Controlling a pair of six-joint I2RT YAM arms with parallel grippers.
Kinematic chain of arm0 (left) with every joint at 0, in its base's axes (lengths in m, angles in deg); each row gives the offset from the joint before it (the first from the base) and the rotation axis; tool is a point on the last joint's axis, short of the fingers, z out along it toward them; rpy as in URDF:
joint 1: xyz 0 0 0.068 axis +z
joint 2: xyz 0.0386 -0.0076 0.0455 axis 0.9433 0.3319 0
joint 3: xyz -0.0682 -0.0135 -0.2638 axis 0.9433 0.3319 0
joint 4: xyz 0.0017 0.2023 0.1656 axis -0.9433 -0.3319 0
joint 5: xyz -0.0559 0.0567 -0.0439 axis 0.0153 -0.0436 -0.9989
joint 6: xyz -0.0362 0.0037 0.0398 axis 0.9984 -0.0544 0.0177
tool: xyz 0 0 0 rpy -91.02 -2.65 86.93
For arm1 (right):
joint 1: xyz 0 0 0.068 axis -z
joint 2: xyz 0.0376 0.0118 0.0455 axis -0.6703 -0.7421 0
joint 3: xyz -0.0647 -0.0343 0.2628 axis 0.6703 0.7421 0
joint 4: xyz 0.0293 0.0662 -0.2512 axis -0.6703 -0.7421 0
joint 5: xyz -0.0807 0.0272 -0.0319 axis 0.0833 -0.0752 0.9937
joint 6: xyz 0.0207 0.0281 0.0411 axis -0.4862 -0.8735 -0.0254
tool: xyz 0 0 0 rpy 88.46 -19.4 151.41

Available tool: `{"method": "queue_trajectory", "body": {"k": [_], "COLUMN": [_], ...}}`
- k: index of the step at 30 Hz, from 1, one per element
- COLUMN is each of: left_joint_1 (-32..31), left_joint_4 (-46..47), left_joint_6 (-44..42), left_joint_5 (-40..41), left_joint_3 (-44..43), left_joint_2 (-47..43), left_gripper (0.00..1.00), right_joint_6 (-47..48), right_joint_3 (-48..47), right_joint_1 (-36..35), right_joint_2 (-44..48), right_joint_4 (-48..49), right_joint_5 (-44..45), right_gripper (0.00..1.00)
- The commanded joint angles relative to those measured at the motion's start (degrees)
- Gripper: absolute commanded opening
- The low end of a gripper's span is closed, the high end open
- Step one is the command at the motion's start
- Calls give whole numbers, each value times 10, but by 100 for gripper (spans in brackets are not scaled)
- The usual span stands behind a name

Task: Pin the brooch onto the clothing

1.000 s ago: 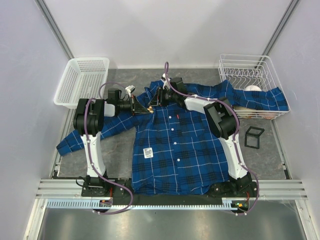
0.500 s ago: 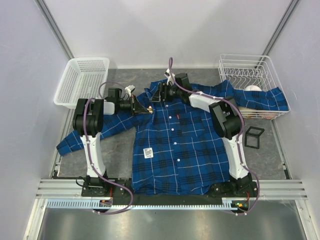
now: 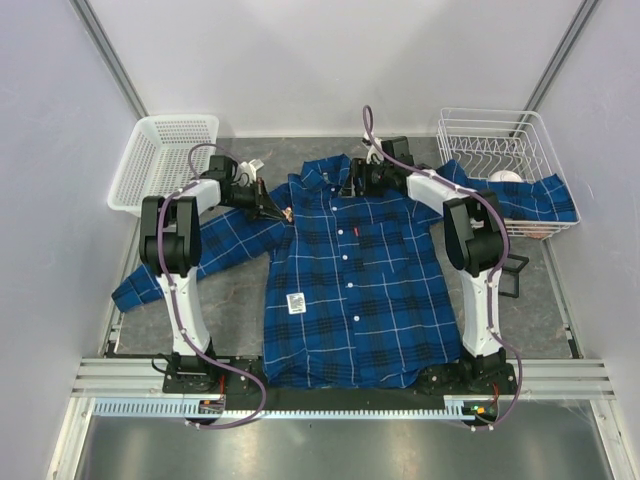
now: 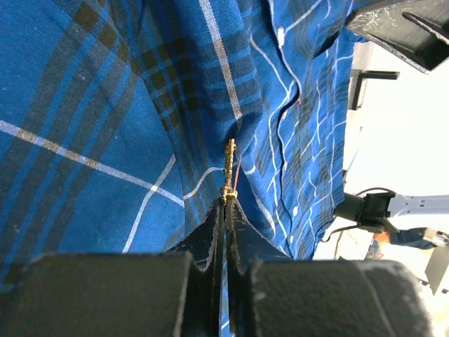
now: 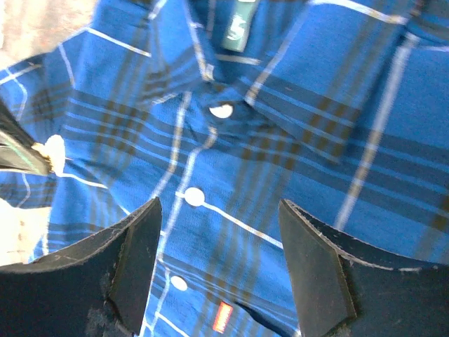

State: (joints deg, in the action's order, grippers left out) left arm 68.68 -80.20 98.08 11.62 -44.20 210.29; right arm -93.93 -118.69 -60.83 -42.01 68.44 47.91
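The blue plaid shirt (image 3: 350, 290) lies flat on the table, front up and collar at the far side. My left gripper (image 3: 278, 210) is shut on the small gold brooch (image 3: 287, 213) at the shirt's left shoulder. In the left wrist view the brooch (image 4: 229, 168) sticks out edge-on from the closed tips (image 4: 226, 203), close over the cloth (image 4: 105, 140). My right gripper (image 3: 350, 187) is open and empty over the collar. In the right wrist view its jaws (image 5: 218, 203) stand wide apart above the button placket (image 5: 280, 140), and the brooch (image 5: 53, 149) shows at the left edge.
A white plastic basket (image 3: 160, 160) stands at the far left. A wire rack (image 3: 500, 140) stands at the far right, with the shirt's right sleeve draped into it. A black square frame (image 3: 510, 270) lies right of the shirt. A white tag (image 3: 296, 304) sits on the shirt front.
My left gripper has drawn back left and farther away with the brooch still in it. My right gripper has moved right, from the collar's left side to its right side.
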Motion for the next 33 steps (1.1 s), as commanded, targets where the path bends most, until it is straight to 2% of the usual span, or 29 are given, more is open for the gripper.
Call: {"method": "queue_trajectory", "body": {"k": [1,3,6,7,9,10,11,14,17,21,23,25,29,33], "left_joint_1": [3,-10,-51,-66,-107,-117,-132,-138,-120,-55,-29,-17,-13,-6], "left_joint_4": [-101,-133,-183,-202,-249,-264,-275,-307,-283,-229,-209,-192,-96,-1], "left_joint_6": [-57,-64,-79,-89,-118,-126,-131,-161,-167,-120,-104,-87,-44,-13], "left_joint_5": [57,93,127,132,151,154,166,152,139,137,134,98,41,31], "left_joint_3": [-66,-89,-145,-180,-214,-241,-250,-258,-220,-154,-121,-94,-56,-12], "left_joint_2": [1,-10,-32,-35,-39,-38,-38,-44,-72,-109,-116,-113,-90,-77], "left_gripper": [3,3,12,20,27,47,57,60,57,53,54,56,64,68], "right_joint_6": [40,47,55,61,67,73,77,91,105,123,129,137,154,190], "right_joint_3": [-17,-20,-23,-24,-29,-31,-33,-46,-50,-60,-67,-72,-75,-70], "right_joint_1": [12,15,22,27,31,32,34,35,35,34,34,34,34,36], "right_joint_2": [36,40,47,47,49,49,48,47,46,40,33,24,9,-3], "right_joint_4": [-42,-51,-59,-61,-72,-75,-84,-99,-105,-117,-126,-133,-154,-177], "right_joint_5": [27,35,41,43,46,48,48,49,48,48,47,44,65,103], "right_gripper": [75,75,76,77,77,77,77,78,77,77,76,76,75,75]}}
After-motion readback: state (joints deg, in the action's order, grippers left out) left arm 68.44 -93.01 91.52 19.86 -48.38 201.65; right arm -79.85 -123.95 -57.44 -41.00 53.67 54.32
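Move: The brooch is still pinched in the left fingertips, its middle about 1 cm right of and 1 cm below the left hand point, against the clothing's left shoulder. From the left hand the collar lies some 11 cm ahead and 8 cm to the right, and the small red tag about 5 cm back and 15 cm to the right, both around 3 cm lower. From the open right hand the brooch is roughly 15 cm to the left, 8 cm back and 3 cm lower. The left hand lets go of the brooch, its fingers spreading from nearly shut to about two-thirds open as it lifts some 9 cm and swings roughly 8 cm to the right with its wrist tilting, then comes back left past its starting line and partly down, ending about 5 cm above where it began. Meanwhile the right hand, fingers still wide open, draws some 6 cm to the right, away from the brooch, rolling about 15 degrees so that its left side drops. ##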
